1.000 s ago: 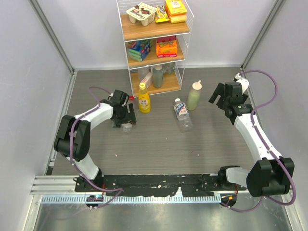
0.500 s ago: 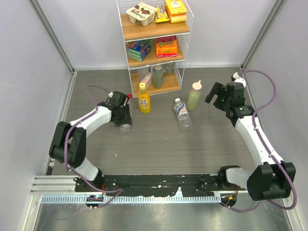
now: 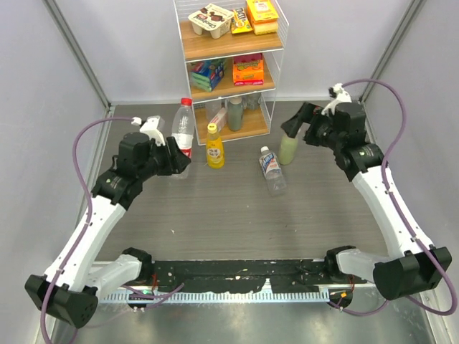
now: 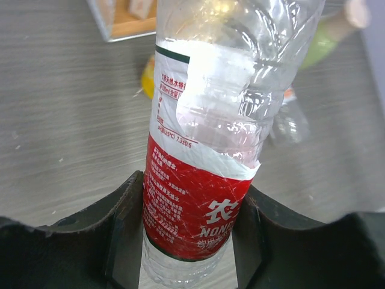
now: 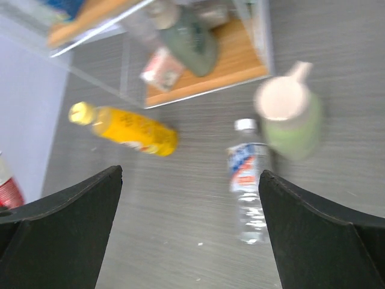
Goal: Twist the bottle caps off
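The clear bottle with the red label [image 3: 183,137] stands upright at the left, its red cap [image 3: 186,102] on top. My left gripper [image 3: 174,162] is shut on its lower body; in the left wrist view the fingers [image 4: 123,232] press both sides of the red label [image 4: 192,198]. The yellow juice bottle [image 3: 214,148] with its yellow cap [image 3: 212,127] stands by the rack. The blue-white labelled bottle [image 3: 272,172] lies flat, white cap [image 3: 265,150] pointing away. My right gripper [image 3: 297,122] hovers open and empty above the floor [image 5: 189,229].
A wire rack [image 3: 229,72] of snacks and bottles stands at the back centre. A pale green bottle with a cream pointed top [image 3: 288,149] stands just under my right gripper, also blurred in the right wrist view [image 5: 289,117]. Grey walls close in both sides.
My left gripper closed on the red-label bottle, which lay low by the yellow bottle, and brought it up and upright. My right arm swung left towards the green bottle.
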Tool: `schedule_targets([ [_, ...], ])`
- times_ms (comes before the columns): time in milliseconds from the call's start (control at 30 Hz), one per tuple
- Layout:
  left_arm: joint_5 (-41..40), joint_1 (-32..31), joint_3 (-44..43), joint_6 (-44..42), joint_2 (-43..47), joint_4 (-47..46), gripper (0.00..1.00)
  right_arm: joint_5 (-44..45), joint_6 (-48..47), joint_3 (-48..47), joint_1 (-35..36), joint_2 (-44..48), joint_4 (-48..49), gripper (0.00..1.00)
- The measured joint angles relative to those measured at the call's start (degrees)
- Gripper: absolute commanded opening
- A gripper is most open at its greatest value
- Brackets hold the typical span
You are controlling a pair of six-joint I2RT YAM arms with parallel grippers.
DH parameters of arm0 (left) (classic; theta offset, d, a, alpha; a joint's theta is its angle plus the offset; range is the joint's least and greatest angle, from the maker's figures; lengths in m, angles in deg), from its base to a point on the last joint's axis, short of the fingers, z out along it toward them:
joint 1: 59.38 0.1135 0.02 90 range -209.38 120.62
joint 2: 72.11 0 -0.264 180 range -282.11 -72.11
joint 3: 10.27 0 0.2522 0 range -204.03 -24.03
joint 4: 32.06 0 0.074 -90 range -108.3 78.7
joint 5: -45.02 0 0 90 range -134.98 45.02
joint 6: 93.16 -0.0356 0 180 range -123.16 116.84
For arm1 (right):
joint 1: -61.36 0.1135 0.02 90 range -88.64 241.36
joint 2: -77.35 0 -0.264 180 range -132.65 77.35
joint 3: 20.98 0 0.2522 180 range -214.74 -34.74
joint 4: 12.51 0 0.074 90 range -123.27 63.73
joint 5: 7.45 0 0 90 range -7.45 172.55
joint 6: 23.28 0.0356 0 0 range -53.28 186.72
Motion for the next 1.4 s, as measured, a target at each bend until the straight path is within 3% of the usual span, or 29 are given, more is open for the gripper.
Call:
schedule_targets([
  [200, 13.44, 0.0, -1.88, -2.23, 2.99, -0.52, 0.4, -5.51, 4.39, -3.02, 12.76, -0.33, 5.95, 0.9],
  [467, 25.14, -0.76, -1.75, -2.36, 2.97, -3.39, 0.37, -8.94, 12.28, -4.11, 21.35, -5.68, 17.18, 0.85],
  [1100, 28.87, -3.37, -0.96, -2.36, 2.54, -6.1, 0.34, -15.58, 18.01, -8.0, 23.87, -10.88, 33.27, 0.84],
  [1400, 30.6, -3.78, -0.96, -3.08, 2.54, -6.05, 0.34, -15.91, 20.26, -10.19, 23.91, -14.88, 35.19, 0.61],
])
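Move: The left hand already grips the red-label bottle by its lower label; the red cap stands some 14 cm above that hand, about 7 cm ahead and 3 cm to its right. From the open right hand the cap is roughly 33 cm left, 4 cm ahead and 7 cm up. The yellow bottle stands about 28 cm left of the right hand, level with it, 21 cm lower. The green bottle is some 20 cm below it, 2 cm ahead and 1 cm left. The right hand closes in on the red cap until it sits between the fingertips, near one of them but not yet pinched: it sweeps about 23 cm left, rises some 13 cm, swings counter-clockwise and rolls left side up, and partly narrows its fingers late on. The left hand keeps its grip, bringing the bottle roughly 8 cm right, 7 cm back and 5 cm up while turning clockwise some 30 degrees. ##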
